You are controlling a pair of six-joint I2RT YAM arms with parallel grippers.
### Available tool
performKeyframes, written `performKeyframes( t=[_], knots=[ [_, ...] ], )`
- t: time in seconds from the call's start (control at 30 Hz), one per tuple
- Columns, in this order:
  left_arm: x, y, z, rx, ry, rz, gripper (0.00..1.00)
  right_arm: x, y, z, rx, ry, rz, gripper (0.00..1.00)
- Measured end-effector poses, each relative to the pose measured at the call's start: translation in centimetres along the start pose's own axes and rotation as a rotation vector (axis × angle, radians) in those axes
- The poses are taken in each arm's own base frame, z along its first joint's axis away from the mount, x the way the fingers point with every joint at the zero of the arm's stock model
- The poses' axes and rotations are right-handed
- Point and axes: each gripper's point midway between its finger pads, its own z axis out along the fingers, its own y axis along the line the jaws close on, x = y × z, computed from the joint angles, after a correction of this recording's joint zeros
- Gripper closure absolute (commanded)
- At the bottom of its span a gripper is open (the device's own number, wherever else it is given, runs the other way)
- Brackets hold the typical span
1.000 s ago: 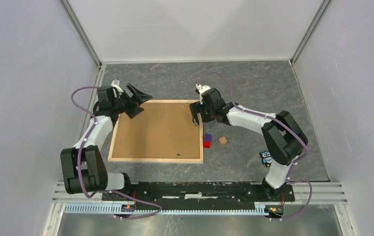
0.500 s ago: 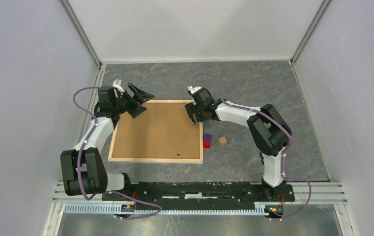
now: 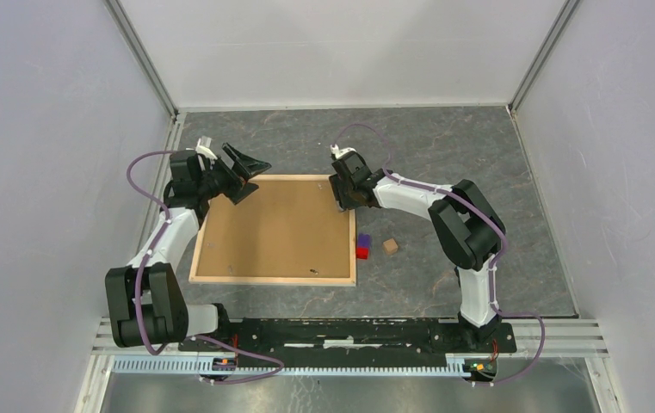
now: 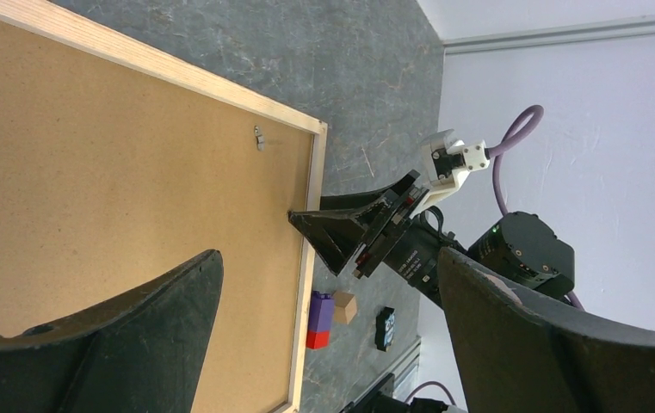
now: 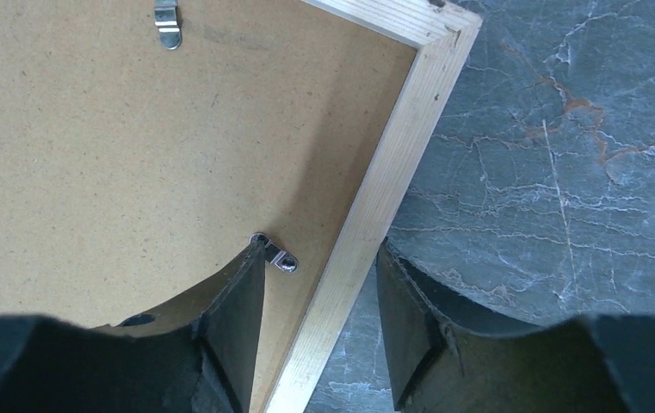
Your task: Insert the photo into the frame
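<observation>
The frame lies flat with its back up, and a plain brown backing board fills it. The photo is hidden. My right gripper is down at the frame's right slat, near the far right corner. Its jaws straddle that slat, one finger over the board beside a metal clip, the other over the floor, with gaps on both sides. My left gripper hovers wide open over the far left corner and holds nothing. In the left wrist view the frame's slat runs between its fingers.
A purple-and-red block and a small wooden cube lie just right of the frame. A small black-and-blue item sits near the right arm's base. Walls close in on the left, right and back.
My right gripper has lowered over the frame's right slat, and its jaws have narrowed around it. The left gripper has hardly moved and stays wide open.
</observation>
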Motion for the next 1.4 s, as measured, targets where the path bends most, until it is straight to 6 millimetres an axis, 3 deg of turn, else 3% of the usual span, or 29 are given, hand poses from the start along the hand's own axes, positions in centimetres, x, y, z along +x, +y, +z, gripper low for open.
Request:
performKeyframes(
  t=[0.7, 1.1, 1.23, 1.4],
  knots=[
    [-0.15, -0.31, -0.04, 0.012, -0.007, 0.01, 0.0, -0.23, 0.14, 0.04, 0.118, -0.02, 0.136, 0.82],
    [-0.12, -0.31, -0.03, 0.012, -0.006, 0.01, 0.0, -0.02, -0.1, -0.06, 0.164, -0.022, 0.23, 0.91],
    [-0.03, -0.2, -0.02, 0.01, -0.004, 0.008, 0.0, 0.02, -0.25, -0.06, 0.181, -0.027, 0.273, 0.99],
    [0.0, -0.17, -0.02, 0.01, -0.004, 0.007, 0.0, 0.13, -0.42, -0.06, 0.2, -0.034, 0.327, 0.99]
  ],
)
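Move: Just inside the frame's right rail, the near metal clip lies about 2 cm left of the right hand, 1 cm back and 1 cm below; the rail itself runs roughly 1 cm right of that hand, between its open fingers. The far clip sits some 5 cm ahead and 7 cm left. The purple-red block stands about 10 cm back and 4 cm right. From the left hand the near clip is around 18 cm right, level ahead, 16 cm below. Staying low over the frame's right rail, the right hand turns clockwise by some 20 degrees while its fingers close from about half open to under a third. The left fingertip, already by the clip on the backing board, pushes it right against the rail's inner edge, and the right finger closes in on the outer side until the two pinch the rail. ##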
